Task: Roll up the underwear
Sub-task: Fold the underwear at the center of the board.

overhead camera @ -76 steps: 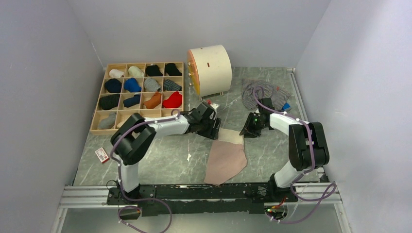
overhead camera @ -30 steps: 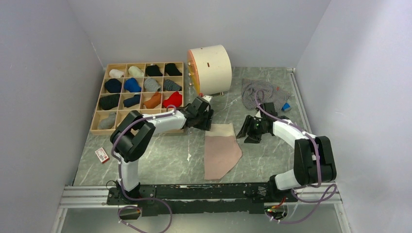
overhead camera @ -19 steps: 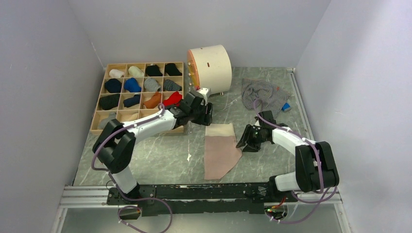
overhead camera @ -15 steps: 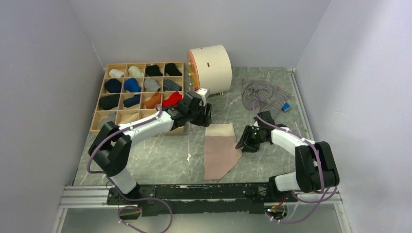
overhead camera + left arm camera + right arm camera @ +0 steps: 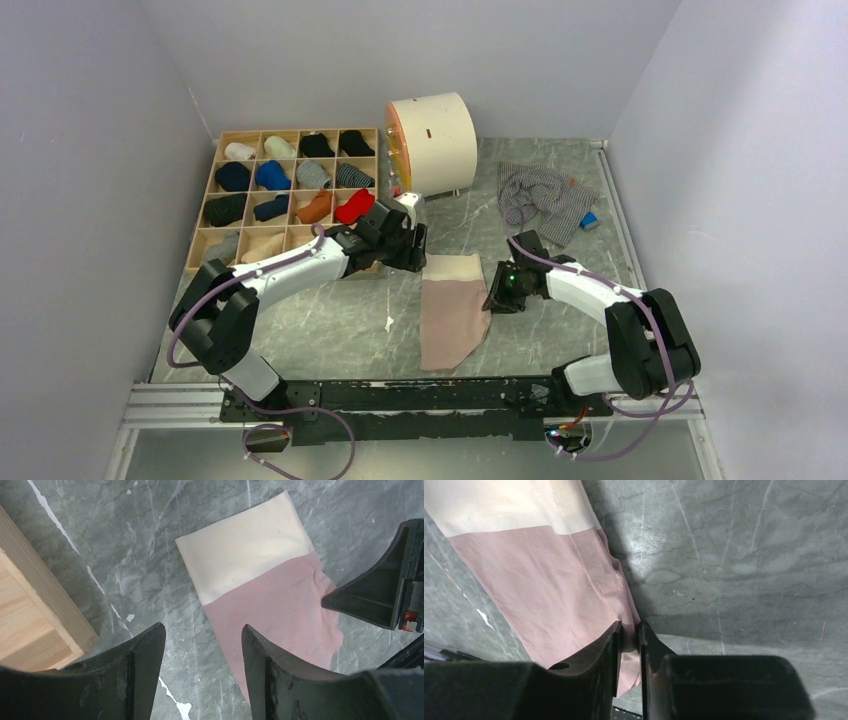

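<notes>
The pale pink-beige underwear (image 5: pixel 452 310) lies flat in the middle of the table, its cream waistband at the far end (image 5: pixel 245 555). My right gripper (image 5: pixel 493 290) is low at its right edge. In the right wrist view its jaws (image 5: pixel 629 630) are nearly together, with a fold of the pink cloth (image 5: pixel 539 580) pinched between them. My left gripper (image 5: pixel 413 260) hovers open above the table beside the garment's far left corner, nothing between its fingers (image 5: pixel 202 635). The grey striped underwear (image 5: pixel 540 195) lies crumpled at the back right.
A wooden compartment tray (image 5: pixel 297 131) of rolled garments stands at the back left, its corner close to my left gripper (image 5: pixel 30 615). A cream cylinder (image 5: pixel 432 140) stands behind the middle. A small blue block (image 5: pixel 588 220) and a small red-and-white box (image 5: pixel 209 319) lie on the table.
My right gripper slid toward me along the pink underwear's right edge and closed on the cloth. My left arm drew back and left, off the waistband, staying open.
</notes>
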Action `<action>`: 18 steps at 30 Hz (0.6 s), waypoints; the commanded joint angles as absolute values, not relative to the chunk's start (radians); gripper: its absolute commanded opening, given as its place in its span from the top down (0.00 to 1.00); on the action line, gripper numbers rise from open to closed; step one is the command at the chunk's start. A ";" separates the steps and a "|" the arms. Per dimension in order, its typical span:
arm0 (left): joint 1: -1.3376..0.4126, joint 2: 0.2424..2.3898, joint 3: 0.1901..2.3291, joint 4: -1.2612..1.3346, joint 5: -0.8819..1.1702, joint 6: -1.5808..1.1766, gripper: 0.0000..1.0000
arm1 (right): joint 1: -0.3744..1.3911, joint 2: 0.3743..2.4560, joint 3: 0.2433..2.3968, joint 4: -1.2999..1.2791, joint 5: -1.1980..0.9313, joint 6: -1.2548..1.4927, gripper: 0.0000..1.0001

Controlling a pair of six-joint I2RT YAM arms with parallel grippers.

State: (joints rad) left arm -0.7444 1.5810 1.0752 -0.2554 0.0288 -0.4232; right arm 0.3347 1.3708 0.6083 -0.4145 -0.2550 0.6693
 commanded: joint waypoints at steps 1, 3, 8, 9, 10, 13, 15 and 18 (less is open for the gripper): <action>-0.742 1.532 1.063 -0.257 0.024 -0.420 0.38 | 0.352 1.374 0.624 -0.422 -0.124 0.719 0.83; -0.740 1.529 1.057 -0.259 0.019 -0.422 0.38 | 0.353 1.370 0.625 -0.428 -0.105 0.728 0.90; -0.741 1.531 1.053 -0.262 0.022 -0.426 0.40 | 0.362 1.362 0.655 -0.425 -0.128 0.723 1.00; -0.740 1.530 1.052 -0.261 0.023 -0.427 0.39 | 0.373 1.358 0.669 -0.432 -0.121 0.726 1.00; -0.739 1.529 1.049 -0.259 0.022 -0.428 0.39 | 0.387 1.354 0.680 -0.439 -0.105 0.729 1.00; -0.738 1.524 1.044 -0.272 0.002 -0.442 0.39 | 0.431 1.351 0.725 -0.484 -0.025 0.741 1.00; -0.733 1.518 1.037 -0.282 -0.027 -0.455 0.38 | 0.463 1.353 0.760 -0.540 0.055 0.752 1.00; -0.715 1.503 1.018 -0.284 -0.040 -0.472 0.37 | 0.518 1.368 0.806 -0.598 0.144 0.761 1.00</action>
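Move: The right hand is low at the folded underwear's right edge, its fingers astride it; the underwear's middle lies about 7 cm left, level fore and aft, and 1 cm lower. Its cream waistband lies some 8 cm ahead and 7 cm left, while the striped cloth is roughly 22 cm ahead and 10 cm right. From the left hand, the underwear's middle is about 8 cm back, 7 cm right and 10 cm below. The right fingers shut, pinching the underwear's right edge, then lift it about 2 cm up and forward. ##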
